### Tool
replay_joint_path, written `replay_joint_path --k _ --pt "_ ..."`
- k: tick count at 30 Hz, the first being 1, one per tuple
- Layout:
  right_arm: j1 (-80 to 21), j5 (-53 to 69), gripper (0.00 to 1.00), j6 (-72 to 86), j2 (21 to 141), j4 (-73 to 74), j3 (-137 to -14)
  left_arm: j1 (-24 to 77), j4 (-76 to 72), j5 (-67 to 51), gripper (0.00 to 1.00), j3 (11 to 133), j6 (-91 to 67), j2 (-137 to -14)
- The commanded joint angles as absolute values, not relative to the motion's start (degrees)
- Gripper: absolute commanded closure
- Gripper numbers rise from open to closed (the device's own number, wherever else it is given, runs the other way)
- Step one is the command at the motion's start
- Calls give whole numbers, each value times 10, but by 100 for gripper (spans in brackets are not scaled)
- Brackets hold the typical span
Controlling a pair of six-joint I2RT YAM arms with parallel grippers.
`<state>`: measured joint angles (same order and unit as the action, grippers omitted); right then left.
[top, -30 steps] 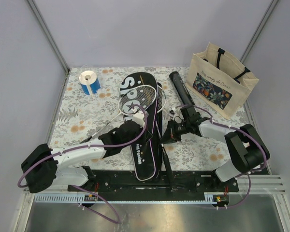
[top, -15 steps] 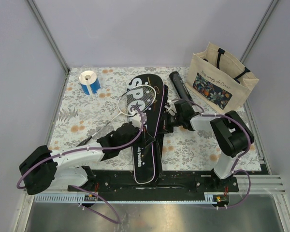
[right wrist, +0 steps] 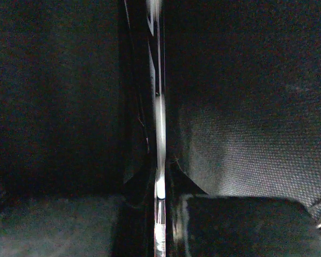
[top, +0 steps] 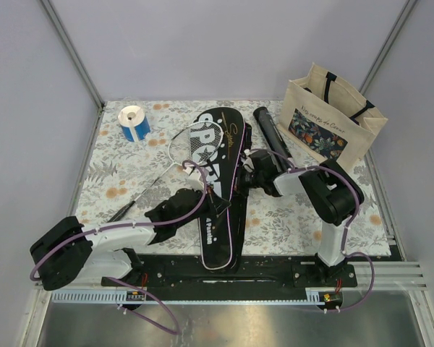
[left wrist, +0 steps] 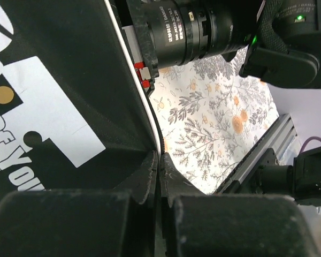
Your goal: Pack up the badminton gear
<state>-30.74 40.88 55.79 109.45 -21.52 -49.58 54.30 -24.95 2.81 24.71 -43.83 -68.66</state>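
The black racket case point(top: 220, 246) lettered SPORT lies lengthwise mid-table, its upper part raised and twisted. A white-framed racket point(top: 190, 144) lies across its upper left, handle pointing down-left. My left gripper point(top: 206, 199) point(left wrist: 160, 160) is shut on the case's point(left wrist: 53, 80) white-piped right edge. My right gripper point(top: 247, 177) point(right wrist: 160, 171) is at the case's upper right edge. It is shut on a thin glossy white bar point(right wrist: 159, 115) that looks like a racket frame, with dark case fabric on both sides. The long black tube point(top: 269, 131) lies behind the right gripper.
A beige tote bag point(top: 333, 119) stands at the back right. A blue-and-white tape roll point(top: 134, 123) sits at the back left. The right arm point(left wrist: 187, 32) is folded close beside the left gripper. Metal frame posts rise at the rear corners.
The case's upper part has shifted slightly right and turned, showing the SPORT lettering. The racket head has shifted left. My right gripper has moved up-left against the case. The left gripper has barely moved.
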Motion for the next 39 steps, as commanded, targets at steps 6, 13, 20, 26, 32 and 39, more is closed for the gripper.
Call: replay_joint_path --k 6,13,20,26,32,39 --pt "-304 306 89 570 1117 -267 -568 556 -276 25 100 261 -462 -705" --pt "-302 298 57 476 1090 -65 -607 555 -110 99 59 341 -420 -693" --pt "-294 269 46 475 1036 48 -595 539 69 182 44 414 -382 -669" --pt "-294 177 45 430 965 165 -604 480 157 205 40 437 -366 -630" --pt "-294 67 43 381 881 255 -592 327 285 194 34 497 -283 -625" --pt "-294 95 42 342 784 265 -559 179 328 192 30 568 -170 -674"
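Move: The left gripper holds the bag's lifted edge. The racket still lying outside has its middle about 17 cm ahead and 24 cm to the left of it, some 11 cm below; the blue roll stands roughly 21 cm farther out and 15 cm farther left than that racket. The right gripper holds a racket shaft inside the bag's mouth, with the bag's far end about 27 cm ahead and 4 cm left, and the black tube 19 cm ahead, 17 cm right. Push the pinched racket shaft about 4 cm forward into the bag with the right gripper, opening as you go, then back the open fingers out to the right and up. Let go of the bag's edge with the left gripper, then swing it some 22 cm left and 10 cm forward, rising slightly and turning counter-clockwise about 35 degrees, towards the racket outside. ##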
